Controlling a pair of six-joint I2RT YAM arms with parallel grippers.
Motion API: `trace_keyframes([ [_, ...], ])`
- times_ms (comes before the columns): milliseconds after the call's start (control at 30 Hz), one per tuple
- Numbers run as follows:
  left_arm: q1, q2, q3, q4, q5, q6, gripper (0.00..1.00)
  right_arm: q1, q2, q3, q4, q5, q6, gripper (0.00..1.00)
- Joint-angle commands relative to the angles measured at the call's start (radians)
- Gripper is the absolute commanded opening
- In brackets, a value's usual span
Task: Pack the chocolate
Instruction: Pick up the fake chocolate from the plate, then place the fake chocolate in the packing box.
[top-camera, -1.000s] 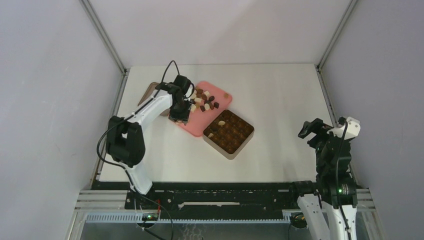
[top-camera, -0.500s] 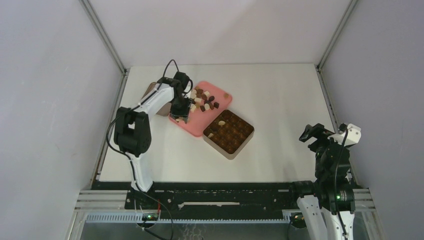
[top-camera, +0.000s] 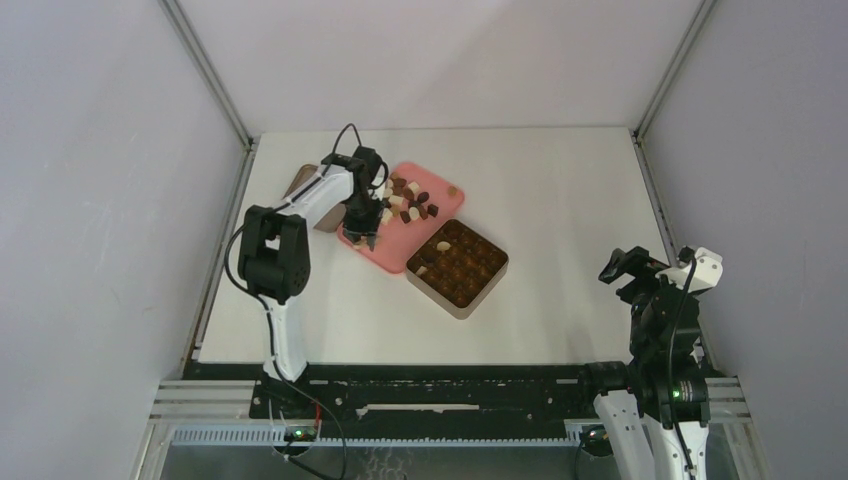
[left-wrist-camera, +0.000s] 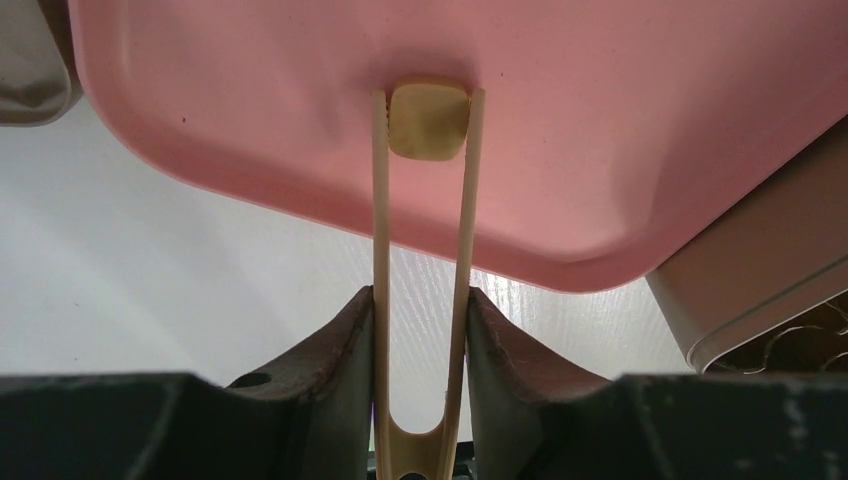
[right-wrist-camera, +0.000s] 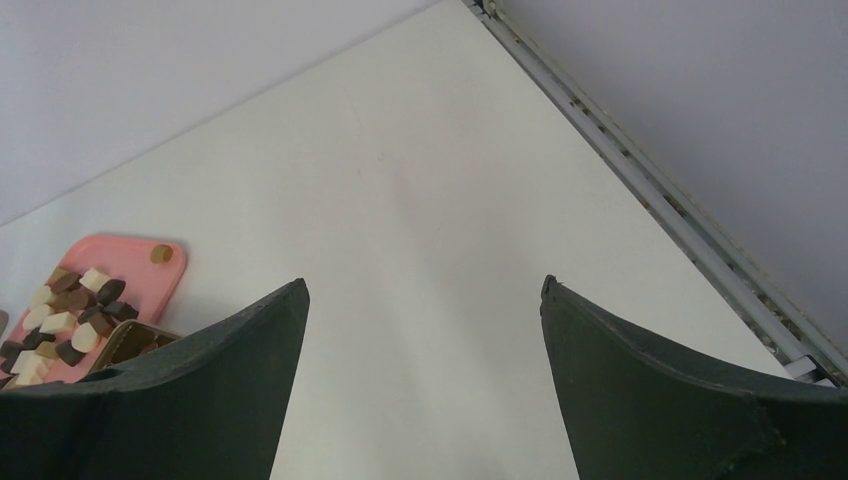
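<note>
My left gripper (left-wrist-camera: 420, 300) is shut on thin wooden tongs (left-wrist-camera: 381, 250) that point out over the near corner of a pink tray (left-wrist-camera: 620, 150). The tong tips sit against both sides of one caramel-tan chocolate (left-wrist-camera: 428, 120), which rests on the tray. From above, the left gripper (top-camera: 362, 235) is at the tray's (top-camera: 385, 257) near-left end. A heap of dark, brown and cream chocolate (top-camera: 408, 200) lies farther along it. The square tan tin (top-camera: 457, 262) holds several pieces in its dark grid. My right gripper (top-camera: 625, 268) hangs open and empty at the far right (right-wrist-camera: 425, 290).
A tan lid-like piece (top-camera: 305, 185) lies left of the tray, and its corner shows in the left wrist view (left-wrist-camera: 30, 60). The tin's corner (left-wrist-camera: 740, 290) sits close to the right of the tongs. White table (right-wrist-camera: 420, 180) stretches between the tin and the right arm.
The left arm has folded in, its elbow swinging inward, while the gripper stayed over the tray's near-left end. The right arm dropped slightly, then held still.
</note>
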Motion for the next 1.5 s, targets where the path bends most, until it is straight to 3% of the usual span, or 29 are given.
trace_keyframes([
  [0,0.006,-0.011,0.046,-0.02,0.013,0.022,0.32,0.001,-0.003,-0.006,0.043,0.015,-0.023,0.94],
  [233,0.006,-0.076,0.034,-0.029,0.027,0.021,0.2,0.001,-0.005,-0.009,0.044,0.019,-0.023,0.94],
  [500,-0.01,-0.176,0.021,-0.036,0.103,0.014,0.19,0.003,-0.007,-0.012,0.048,0.016,-0.026,0.94],
  [700,-0.088,-0.204,0.058,-0.052,0.154,0.011,0.2,0.005,-0.016,-0.015,0.054,0.016,-0.029,0.94],
  [1067,-0.282,-0.124,0.251,-0.099,0.159,-0.004,0.22,0.012,-0.018,-0.016,0.052,0.014,-0.029,0.95],
  [1467,-0.38,0.066,0.461,-0.106,0.157,-0.037,0.24,0.017,-0.022,-0.018,0.052,0.016,-0.031,0.95],
])
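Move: The fake chocolate sits between the tips of the tongs that the left hand already holds, about 4 cm ahead of that hand, 2 cm to its right and 5 cm below. The box it goes to is centred some 22 cm to the hand's right and 4 cm back; the other chocolates on the plate lie roughly 14 cm ahead and 11 cm right. From the idle right hand the fake chocolate is about 50 cm left, 20 cm ahead and 25 cm lower. The left hand's tongs pinch the fake chocolate between their tips as the fingers squeeze slightly further; the hand then lifts about 11 cm off the plate while swinging some 18 cm right and a little back, towards and over the box. The wrist turns about 20 degrees clockwise and tips sideways, and at the end the hand sinks about 2 cm, still gripping. ##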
